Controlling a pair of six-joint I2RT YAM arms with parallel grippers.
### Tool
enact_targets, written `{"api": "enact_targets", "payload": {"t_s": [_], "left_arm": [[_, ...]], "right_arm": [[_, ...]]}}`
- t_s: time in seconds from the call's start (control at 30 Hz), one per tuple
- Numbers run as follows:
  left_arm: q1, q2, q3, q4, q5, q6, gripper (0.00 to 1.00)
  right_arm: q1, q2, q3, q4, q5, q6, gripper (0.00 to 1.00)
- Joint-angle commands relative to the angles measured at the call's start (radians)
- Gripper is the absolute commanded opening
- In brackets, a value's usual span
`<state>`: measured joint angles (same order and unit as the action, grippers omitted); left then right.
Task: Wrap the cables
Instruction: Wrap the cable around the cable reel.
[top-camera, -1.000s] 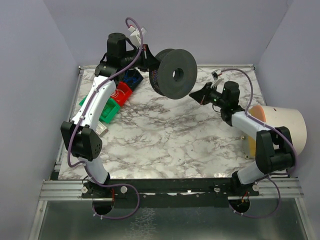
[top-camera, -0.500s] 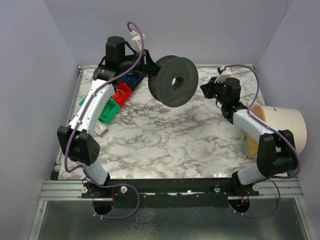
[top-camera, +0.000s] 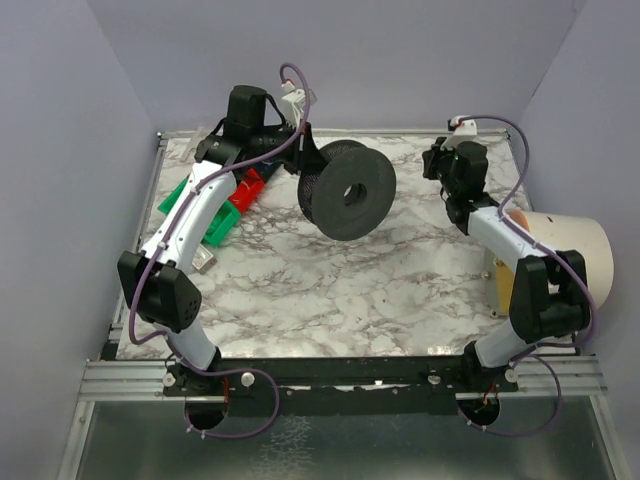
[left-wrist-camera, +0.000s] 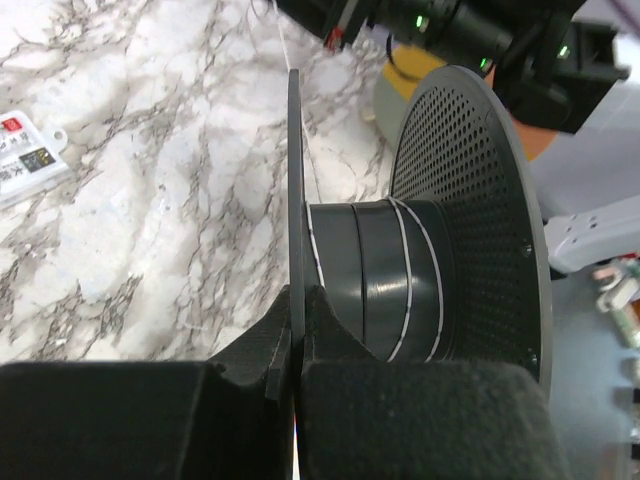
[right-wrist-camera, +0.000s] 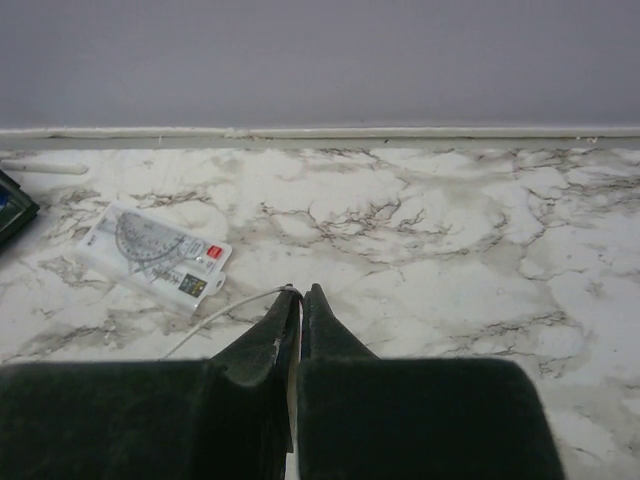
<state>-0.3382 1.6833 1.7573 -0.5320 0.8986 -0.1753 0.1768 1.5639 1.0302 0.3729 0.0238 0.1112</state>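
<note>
A big black two-flanged spool hangs tilted above the back middle of the table. My left gripper is shut on the rim of its thin flange. In the left wrist view the jaws pinch that flange edge-on, with the perforated flange to the right. A few turns of thin white cable lie on the core. My right gripper sits right of the spool, near the back edge. Its jaws are shut on the white cable, which trails off to the left.
Green and red bins sit at the back left under my left arm. A white protractor pack lies flat on the marble. A large cream cylinder stands past the right edge. Walls close in on three sides.
The left arm brought the spool down and slightly toward the front. The right gripper pulled back and to the right, away from the spool, toward the table's back edge. Both grippers stayed shut.
</note>
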Motion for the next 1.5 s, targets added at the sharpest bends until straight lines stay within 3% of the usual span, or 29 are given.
{"api": "enact_targets", "payload": {"t_s": [0.0, 0.33, 0.47, 0.53, 0.77, 0.83, 1.13, 1.3, 1.33, 1.47], "left_arm": [[-0.046, -0.013, 0.078, -0.181, -0.088, 0.202, 0.00], [-0.146, -0.006, 0.130, -0.238, -0.452, 0.347, 0.00], [-0.151, 0.016, 0.208, -0.245, -0.447, 0.345, 0.00], [-0.151, 0.031, 0.270, -0.260, -0.417, 0.349, 0.00], [-0.151, 0.081, 0.484, -0.271, -0.250, 0.322, 0.00], [-0.150, 0.096, 0.544, -0.269, -0.215, 0.312, 0.00], [-0.144, 0.118, 0.647, -0.141, -0.057, 0.152, 0.00], [-0.143, 0.113, 0.642, -0.045, -0.001, 0.041, 0.00], [-0.143, 0.112, 0.641, -0.038, 0.003, 0.033, 0.00], [-0.145, 0.113, 0.620, -0.015, 0.006, 0.008, 0.00]], "right_arm": [[-0.054, 0.014, 0.059, 0.012, -0.015, -0.012, 0.01], [-0.101, -0.034, 0.092, -0.028, -0.386, -0.036, 0.01], [-0.102, -0.022, 0.145, -0.133, -0.679, -0.101, 0.00], [-0.101, -0.032, 0.133, -0.134, -0.768, -0.152, 0.08], [-0.102, -0.048, 0.061, -0.138, -0.977, -0.317, 0.52], [-0.102, -0.041, 0.062, -0.165, -1.002, -0.359, 0.60], [-0.102, 0.008, 0.059, -0.258, -1.309, -0.542, 0.82], [-0.080, 0.063, 0.074, -0.305, -1.352, -0.607, 0.89], [-0.074, 0.073, 0.074, -0.321, -1.370, -0.631, 0.98], [0.008, 0.119, 0.096, -0.425, -1.379, -0.718, 1.00]]}}
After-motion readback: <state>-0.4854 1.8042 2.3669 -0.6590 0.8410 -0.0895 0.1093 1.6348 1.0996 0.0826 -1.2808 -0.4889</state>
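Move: The left hand already pinches the cable reel by its near flange; the reel's middle is about 7 cm to its right, 2 cm back, roughly level. From the right hand, which has the white cable between shut fingertips, that middle is some 20 cm left, 14 cm back and 9 cm higher. The plastic bag lies 15 cm ahead, 3 cm right and 23 cm below the left hand; the red basket 12 cm ahead, 20 cm left of that hand, 21 cm down. Rightwards a few centimetres and slightly up goes the right hand with the cable, then it reverses, sweeping left and back some 14 cm each way, turning about 75 degrees counter-clockwise and opening wide to let go of the cable, ending low beneath the reel. The left hand, keeping its flange pinch, dips with fingertips tipping down, then lifts the reel some 18 cm, rolling its forward side up. ##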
